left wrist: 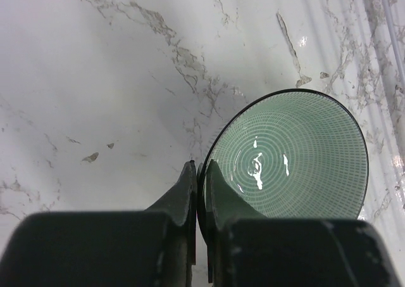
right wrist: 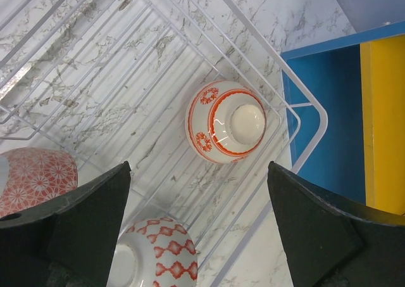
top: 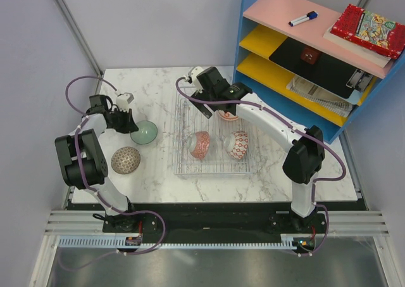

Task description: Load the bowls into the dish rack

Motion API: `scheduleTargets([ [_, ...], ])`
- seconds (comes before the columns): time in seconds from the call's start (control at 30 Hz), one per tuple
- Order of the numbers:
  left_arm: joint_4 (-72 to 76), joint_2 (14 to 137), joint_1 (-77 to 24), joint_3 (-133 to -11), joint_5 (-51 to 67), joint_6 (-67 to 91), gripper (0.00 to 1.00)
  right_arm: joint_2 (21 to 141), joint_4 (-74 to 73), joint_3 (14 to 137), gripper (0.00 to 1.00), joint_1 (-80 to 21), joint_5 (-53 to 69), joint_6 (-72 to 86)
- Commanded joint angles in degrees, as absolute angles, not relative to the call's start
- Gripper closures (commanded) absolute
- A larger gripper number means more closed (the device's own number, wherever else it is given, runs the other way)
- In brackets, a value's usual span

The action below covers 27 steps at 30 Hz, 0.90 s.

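Note:
A green bowl (top: 145,133) stands upright on the marble table, left of the dish rack (top: 182,166). My left gripper (top: 128,126) is shut on its near rim: in the left wrist view one finger is inside the green bowl (left wrist: 291,154) and the other outside, left gripper (left wrist: 199,170). A brown speckled bowl (top: 125,160) stands upright nearer the front. The wire dish rack (right wrist: 304,103) holds three red-and-white patterned bowls (top: 200,144) (top: 238,145) (right wrist: 224,122), bottoms up. My right gripper (right wrist: 199,166) hangs open above the rack's far right corner, right gripper (top: 218,108), holding nothing.
A blue shelf unit (top: 253,21) with pink and yellow shelves stands at the back right, close to the rack's far corner. It carries a marker (top: 302,19), a red box (top: 370,28) and other items. The table ends just in front of the rack.

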<state>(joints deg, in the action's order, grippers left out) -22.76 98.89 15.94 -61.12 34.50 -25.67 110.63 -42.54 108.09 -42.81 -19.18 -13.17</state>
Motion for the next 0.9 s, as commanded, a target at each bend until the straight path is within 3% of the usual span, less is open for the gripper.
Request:
scheduleTargets([
  [0.0,-24.08,97.91,15.65,-67.14,37.18,-26.10,0.98,107.84,-42.45,109.60,0.04,-42.98,-18.11,-11.16],
  [0.4,-25.49,85.54,13.45,-73.12,49.12,-21.37,0.98,106.44,-42.36,111.09,0.02,-42.63,-6.79,-6.86],
  [0.53,-25.49,81.40,11.96,-72.60,55.10,-19.87,0.98,105.03,-41.75,111.27,0.02,-41.40,6.03,-3.17],
  [0.67,-25.40,77.26,7.75,-70.84,55.55,-20.48,0.98,104.07,-39.56,109.60,0.03,-40.25,26.23,2.37],
  [0.87,-25.40,72.51,3.69,-68.73,54.05,-20.65,0.98,102.83,-35.07,105.03,0.03,-38.77,38.39,7.20],
])
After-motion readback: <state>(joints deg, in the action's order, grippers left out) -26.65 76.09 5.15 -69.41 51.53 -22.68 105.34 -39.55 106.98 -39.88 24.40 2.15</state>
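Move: The left fingers already pinch the green bowl's left rim, low over the table. The dish rack's middle lies about 31 cm to that hand's right, level with it fore and aft and some 3 cm lower; the brown bowl stands 13 cm back and 3 cm left. From the open right hand the green bowl is roughly 26 cm left, 6 cm back and 17 cm down; below that hand by 16 cm are the pink bowl, 11 cm back and 4 cm left, and the orange-rimmed bowl, 3 cm ahead and 8 cm right. Keeping its pinch on the rim, the left hand lifts the green bowl about 20 cm, easing slightly forward at first, then swinging some 11 cm right towards the rack and the right hand while its fingers tip up and turn clockwise. The right hand, hardly moving at first, comes about 8 cm back and 8 cm left towards the green bowl, rising a little late on, rolling its left side up some 35 degrees as it turns counter-clockwise, with its fingers staying wide open and not yet on the bowl. ##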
